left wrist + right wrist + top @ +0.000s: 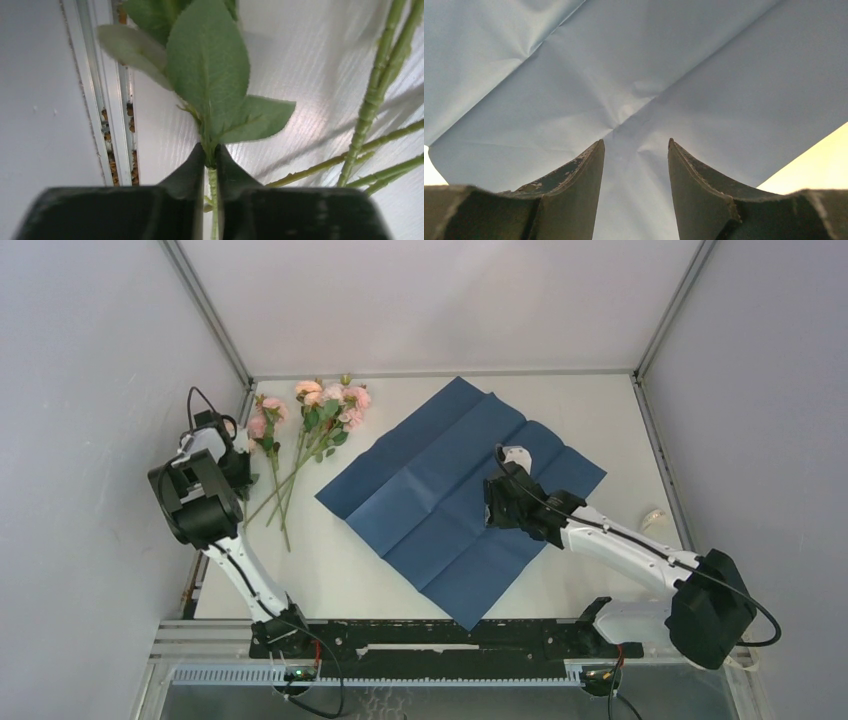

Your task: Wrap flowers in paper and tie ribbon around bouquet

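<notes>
The flowers (318, 412), pale pink roses on thin green stems, lie fanned out at the table's back left. My left gripper (250, 465) is down at the leftmost one. In the left wrist view its jaws (210, 150) are shut on that rose's stem (213, 185), just below a cluster of leaves (207, 65). The paper (460, 495) lies flat with its navy face up and crossed by creases. Over its right half my right gripper (497, 502) hovers open, with only creased paper (574, 90) between its fingers (636, 142). A pale coil, seemingly the ribbon (655, 519), lies at the right edge.
The grey side wall and its metal rail (112, 125) run close beside my left gripper. Other loose stems (370, 100) lie just right of the held one. Bare white table (330, 570) shows in front of the flowers and around the paper.
</notes>
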`<state>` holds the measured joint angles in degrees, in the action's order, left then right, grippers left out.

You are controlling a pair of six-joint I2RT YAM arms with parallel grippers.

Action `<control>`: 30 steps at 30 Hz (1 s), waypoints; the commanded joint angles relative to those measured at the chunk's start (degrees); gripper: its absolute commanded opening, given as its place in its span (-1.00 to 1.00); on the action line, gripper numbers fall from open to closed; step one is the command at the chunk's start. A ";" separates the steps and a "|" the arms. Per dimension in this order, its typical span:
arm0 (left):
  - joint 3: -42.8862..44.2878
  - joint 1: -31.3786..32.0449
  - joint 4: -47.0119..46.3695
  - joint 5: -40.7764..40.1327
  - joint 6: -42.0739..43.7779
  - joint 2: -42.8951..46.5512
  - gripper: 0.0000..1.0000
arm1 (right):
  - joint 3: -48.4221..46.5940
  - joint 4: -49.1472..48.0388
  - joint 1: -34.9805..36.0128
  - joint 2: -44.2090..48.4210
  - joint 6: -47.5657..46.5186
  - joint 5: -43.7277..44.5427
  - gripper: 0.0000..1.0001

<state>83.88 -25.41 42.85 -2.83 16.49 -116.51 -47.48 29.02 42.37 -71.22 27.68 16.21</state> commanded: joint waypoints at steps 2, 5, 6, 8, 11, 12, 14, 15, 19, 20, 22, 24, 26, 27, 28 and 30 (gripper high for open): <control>0.03 -1.43 1.76 1.93 0.56 -1.92 -0.99 | -2.08 0.15 0.35 4.19 -1.66 2.11 0.16; -1.37 -3.66 1.82 7.50 -0.37 2.23 -1.00 | -2.09 0.51 0.40 5.98 -1.75 2.19 0.16; -2.79 -4.36 1.07 10.25 -1.07 5.26 -1.00 | -2.06 0.52 0.42 6.62 -1.85 1.95 0.17; -6.21 -4.99 -1.02 14.63 -2.45 14.25 -1.00 | -2.09 0.03 0.94 8.08 -2.20 1.04 0.17; -9.03 -4.99 -1.79 19.22 -5.07 24.88 -1.00 | -2.06 -2.11 3.02 10.06 -3.22 -0.51 0.17; -9.11 -4.99 -1.33 20.86 -5.96 27.63 -1.00 | -2.08 -3.21 3.99 10.53 -3.49 -1.30 0.16; -9.63 -4.93 -0.25 25.94 -7.46 32.66 -1.00 | -2.04 -6.52 6.23 11.08 -4.04 -3.53 0.18; -10.30 -5.00 0.06 29.02 -8.54 35.00 -1.00 | -2.08 -9.42 7.49 10.98 -4.31 -5.09 0.19; -13.81 -4.92 -1.35 45.06 -15.24 44.59 -1.00 | -2.72 -23.43 11.97 7.04 -4.83 -16.15 0.36; -15.00 -4.67 -2.50 49.54 -17.75 46.68 -1.00 | -3.98 -26.35 13.01 4.99 -4.69 -19.12 0.45; -16.96 -2.61 -5.29 55.93 -23.19 50.81 -1.00 | -8.40 -30.73 15.02 0.29 -5.01 -22.15 0.68; -18.64 1.24 -8.24 58.57 -28.56 55.16 -1.00 | -13.62 -33.76 17.30 -4.94 -5.54 -23.52 0.77; -20.28 6.33 -11.00 58.86 -32.98 58.59 -1.00 | -18.14 -37.22 18.71 -10.18 -5.02 -26.39 0.78; -21.39 9.02 -13.10 59.00 -35.34 60.32 -1.00 | -20.42 -38.44 19.15 -12.62 -4.10 -27.48 0.78; -22.43 11.31 -15.22 58.81 -37.91 61.82 -1.00 | -22.26 -39.43 19.40 -15.04 -2.98 -28.05 0.77; -24.20 14.79 -18.66 57.64 -41.21 64.55 -1.00 | -25.54 -41.15 19.54 -18.98 -0.65 -28.60 0.75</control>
<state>62.67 -16.34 33.91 50.15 -13.02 -57.60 -66.63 -1.74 60.97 -84.82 23.92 -7.25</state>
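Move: The left fingers are already around the stem of the far-left peach flower, just below its leaves, practically on the table. From there the pink flower's stem lies about 9 cm to the right and level with it. The big flower bunch's blooms are some 22 cm ahead and 24 cm right, and the paper's left corner is about 18 cm right. From the right hand, the peach flower's gripped stem is roughly 59 cm left, 10 cm ahead and 9 cm lower; the paper's middle is about 5 cm ahead, 6 cm left and 9 cm below. The left fingers finish closing and pinch the peach flower's stem, then lift it nearly 28 cm while carrying it about 25 cm right and a little back, the wrist swinging the fingertips up from straight down to forward and right. The right hand first rises slightly, then sweeps some 25 cm left and 15 cm up towards the hanging stem, turning counter-clockwise and opening wider. ##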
